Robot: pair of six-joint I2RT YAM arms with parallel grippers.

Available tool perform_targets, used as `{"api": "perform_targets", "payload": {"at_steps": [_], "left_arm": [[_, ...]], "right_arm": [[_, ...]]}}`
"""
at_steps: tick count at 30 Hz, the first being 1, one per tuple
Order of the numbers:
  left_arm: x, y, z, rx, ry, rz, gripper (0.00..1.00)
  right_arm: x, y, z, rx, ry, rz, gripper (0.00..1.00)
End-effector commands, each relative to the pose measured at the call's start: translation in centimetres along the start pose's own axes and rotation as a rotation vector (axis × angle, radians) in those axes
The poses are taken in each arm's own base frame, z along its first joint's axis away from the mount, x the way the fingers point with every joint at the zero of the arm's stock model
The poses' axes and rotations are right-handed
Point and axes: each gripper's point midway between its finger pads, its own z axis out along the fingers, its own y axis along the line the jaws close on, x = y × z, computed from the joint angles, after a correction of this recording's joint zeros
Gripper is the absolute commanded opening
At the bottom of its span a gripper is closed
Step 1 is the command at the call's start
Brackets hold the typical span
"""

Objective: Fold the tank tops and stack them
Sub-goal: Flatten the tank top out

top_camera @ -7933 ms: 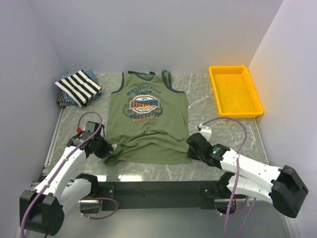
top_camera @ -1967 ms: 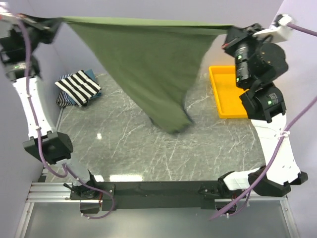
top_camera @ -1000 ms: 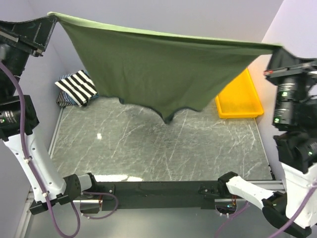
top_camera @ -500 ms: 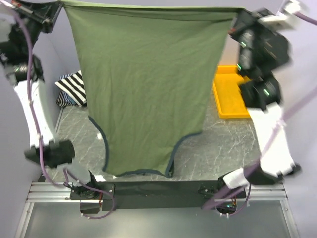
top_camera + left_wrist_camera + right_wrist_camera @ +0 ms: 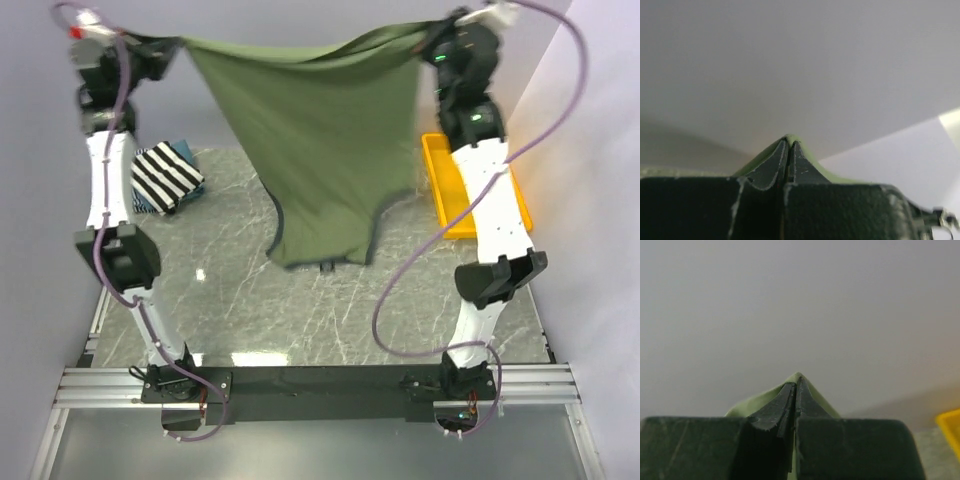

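The olive-green tank top hangs in the air above the back of the table, stretched by its hem between both raised arms, its navy-trimmed straps dangling just above the marble. My left gripper is shut on one hem corner, my right gripper on the other. In the left wrist view the gripper is pinched shut with green cloth wrapped over it. The right wrist view shows the same: gripper shut, green cloth around it. A black-and-white striped tank top lies folded at the back left on a bluish one.
A yellow plastic tray sits at the back right, partly behind the right arm. The marble tabletop is walled by white panels on three sides. The black base rail runs along the near edge.
Both arms have swung back toward the rear wall, carrying the olive tank top away from the camera. The cloth now hangs narrower and slack in the middle, its straps swinging low.
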Motion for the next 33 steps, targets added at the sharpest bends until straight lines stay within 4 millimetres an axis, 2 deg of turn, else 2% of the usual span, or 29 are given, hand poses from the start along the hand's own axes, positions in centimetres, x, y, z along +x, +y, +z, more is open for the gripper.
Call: {"api": "perform_targets", "payload": {"at_steps": [1,2,3,4,5,6,7,8,9,10,11,12,13,14,15,17,19,20,21,23,24,29,33], "left_arm": [[-11.6,-5.9,-7.8,0.12,-0.273,0.069,0.0],[-11.3,-6.6,-8.0,0.148,-0.264,0.071,0.01],[-10.3,-8.6,-7.9,0.172,-0.237,0.135,0.01],[-6.5,-11.2,-6.2,0.21,-0.164,0.172,0.01],[-4.2,-13.3,-5.5,0.227,-0.133,0.231,0.01],[-2.7,-14.8,-5.3,0.194,-0.133,0.315,0.01],[-1.4,-15.8,-5.3,0.205,-0.122,0.324,0.01],[-1.5,-16.3,-5.8,0.217,-0.136,0.325,0.01],[-2.6,-16.0,-7.0,0.22,-0.175,0.317,0.01],[-6.1,-15.3,-8.9,0.216,-0.241,0.262,0.01],[-7.4,-14.7,-9.9,0.218,-0.246,0.227,0.01],[-8.3,-14.2,-10.6,0.223,-0.241,0.196,0.01],[-8.6,-15.0,-11.7,0.256,-0.209,0.181,0.01],[-8.5,-15.4,-11.9,0.256,-0.199,0.188,0.01],[-8.1,-17.2,-12.9,0.266,-0.208,0.242,0.01],[-7.1,-18.7,-14.1,0.281,-0.204,0.267,0.01],[-6.2,-20.4,-16.1,0.283,-0.22,0.291,0.01],[-5.9,-20.9,-16.7,0.283,-0.22,0.306,0.01],[-5.3,-22.5,-17.9,0.301,-0.226,0.335,0.01],[-4.7,-23.2,-18.9,0.302,-0.23,0.34,0.01],[-4.0,-24.8,-20.3,0.321,-0.241,0.364,0.01],[-3.0,-26.8,-22.9,0.317,-0.286,0.398,0.01],[-2.7,-27.5,-23.5,0.325,-0.295,0.387,0.01]], "right_arm": [[-7.1,7.8,-7.0,-0.193,-0.129,0.022,0.0],[-6.3,5.8,-6.4,-0.144,-0.116,0.013,0.0],[-8.8,4.0,-6.9,-0.124,-0.148,0.103,0.0],[-10.6,0.4,-5.9,-0.107,-0.158,0.128,0.0],[-11.3,-1.9,-5.6,-0.07,-0.162,0.163,0.0],[-12.2,-2.6,-6.0,-0.059,-0.173,0.204,0.0],[-13.1,-3.7,-6.1,-0.037,-0.19,0.198,0.0],[-14.0,-2.7,-6.7,-0.073,-0.191,0.197,0.0],[-13.8,-1.8,-7.2,-0.097,-0.172,0.176,0.0],[-13.7,-0.4,-8.0,-0.121,-0.161,0.155,0.0],[-13.9,1.1,-9.0,-0.12,-0.172,0.145,0.0],[-15.0,1.9,-10.7,-0.134,-0.198,0.103,0.0],[-15.6,2.1,-11.6,-0.142,-0.215,0.105,0.0],[-14.5,1.6,-11.7,-0.136,-0.191,0.104,0.0],[-16.7,1.9,-13.9,-0.154,-0.247,0.114,0.0],[-16.8,1.8,-15.1,-0.16,-0.243,0.117,0.0],[-18.2,2.1,-17.5,-0.182,-0.263,0.123,0.0],[-18.0,1.9,-17.9,-0.18,-0.254,0.12,0.0],[-19.0,2.0,-19.6,-0.194,-0.276,0.123,0.0],[-20.0,1.9,-21.7,-0.203,-0.293,0.125,0.0],[-20.2,1.9,-22.5,-0.207,-0.296,0.125,0.0],[-21.1,1.6,-25.3,-0.217,-0.312,0.117,0.0],[-21.0,1.2,-25.8,-0.205,-0.309,0.11,0.0]]}}
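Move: I hold the tank top high by its bottom hem. Its hanging middle lies about 26 cm to the right of my left hand, some 13 cm back and 23 cm down; from my right hand it is about 23 cm left, 9 cm back and 29 cm down. The striped cloths are about 11 cm left of my left hand, 7 cm back and 48 cm below; the yellow tray is some 16 cm right of my right hand, 3 cm back and 53 cm below. Keeping both hem corners pinched, I jerk my hands left, then right, then partway left again, swings of roughly 5 to 15 cm. From there I sweep both back towards my bases, about 30 cm in all, rising 15 to 20 cm above the table and tipping both wrists upward some 25 to 30 degrees. ##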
